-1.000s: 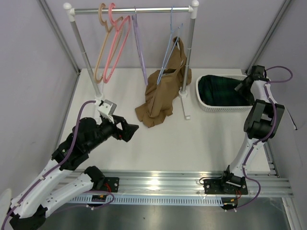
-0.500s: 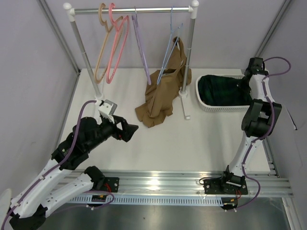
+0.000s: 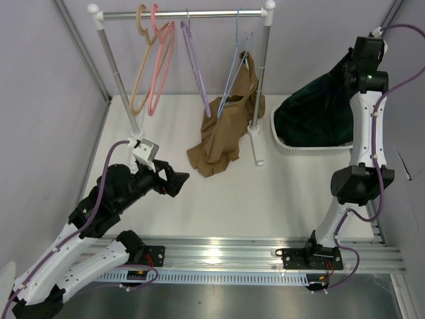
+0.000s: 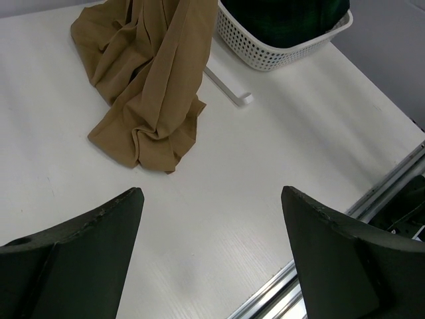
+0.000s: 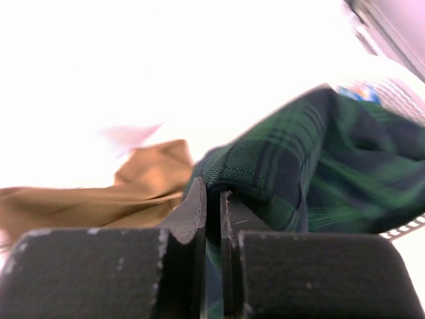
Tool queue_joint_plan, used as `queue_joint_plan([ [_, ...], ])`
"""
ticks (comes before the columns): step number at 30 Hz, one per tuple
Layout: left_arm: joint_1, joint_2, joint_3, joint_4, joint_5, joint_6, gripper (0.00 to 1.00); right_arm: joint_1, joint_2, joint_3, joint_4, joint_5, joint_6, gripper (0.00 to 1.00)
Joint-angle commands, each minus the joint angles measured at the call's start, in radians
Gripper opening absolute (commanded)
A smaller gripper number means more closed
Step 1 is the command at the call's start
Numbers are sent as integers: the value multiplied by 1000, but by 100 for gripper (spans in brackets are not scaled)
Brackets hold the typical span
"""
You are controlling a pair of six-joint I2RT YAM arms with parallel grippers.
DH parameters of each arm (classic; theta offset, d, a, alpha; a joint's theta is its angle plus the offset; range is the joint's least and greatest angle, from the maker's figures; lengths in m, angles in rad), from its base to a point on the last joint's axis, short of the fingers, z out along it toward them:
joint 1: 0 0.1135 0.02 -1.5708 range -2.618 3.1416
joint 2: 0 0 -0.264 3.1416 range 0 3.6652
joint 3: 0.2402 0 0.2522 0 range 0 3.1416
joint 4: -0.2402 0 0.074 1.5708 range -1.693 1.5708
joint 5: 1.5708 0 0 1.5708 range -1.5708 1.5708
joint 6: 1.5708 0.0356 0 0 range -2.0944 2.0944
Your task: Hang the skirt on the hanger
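Note:
The green and navy plaid skirt (image 3: 319,106) hangs from my right gripper (image 3: 355,63), stretched up out of the white basket (image 3: 305,147) at the back right. In the right wrist view my right gripper (image 5: 214,189) is shut on an edge of the skirt (image 5: 319,159). The pale lavender hanger (image 3: 194,63) hangs on the rack's rail (image 3: 186,13), left of centre. My left gripper (image 3: 174,181) is open and empty, low over the table at the left; in the left wrist view my left gripper (image 4: 212,199) has its fingers wide apart.
A tan-brown garment (image 3: 222,129) hangs from a thin blue hanger (image 3: 236,66) and pools on the table; it also shows in the left wrist view (image 4: 149,86). Pink and tan hangers (image 3: 156,60) hang at the rail's left. The rack's posts (image 3: 259,86) stand beside the basket.
My right arm has risen from the basket, pulling the skirt up with it. My left arm has barely moved.

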State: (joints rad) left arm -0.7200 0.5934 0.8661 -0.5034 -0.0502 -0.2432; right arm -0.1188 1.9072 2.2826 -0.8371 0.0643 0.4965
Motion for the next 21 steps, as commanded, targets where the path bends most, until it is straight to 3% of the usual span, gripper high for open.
queue_joint_plan([
  [1,-4,-10,14,19,-16,25,90,36,-132,87,50,-14,-6,0],
  [15,-4,-6,4,32,-2,32,90,202,-384,89,113,20,-29,0],
  [21,-4,-1,5,40,9,32,90,361,-483,-49,115,107,-52,0],
])
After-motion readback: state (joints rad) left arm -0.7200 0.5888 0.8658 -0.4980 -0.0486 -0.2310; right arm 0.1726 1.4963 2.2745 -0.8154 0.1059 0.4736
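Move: The skirt is already pinched in the right gripper, with its lower part still in the basket, whose middle is about 32 cm below, 3 cm nearer and 4 cm right. The purple hanger hangs some 42 cm left and about level; the blue hanger is 30 cm left. The rack's right top joint stands 22 cm left and 15 cm higher. From the left gripper the purple hanger is about 31 cm ahead, 2 cm right and 9 cm up. Keep the right fingers shut on the skirt and lift it up out of the basket by about 18 cm, drawing it back some 14 cm and swinging it left towards the rack by nearly as much. Meanwhile tip the gripper up about 25 degrees until it points nearly level, and turn it a little counter-clockwise. ##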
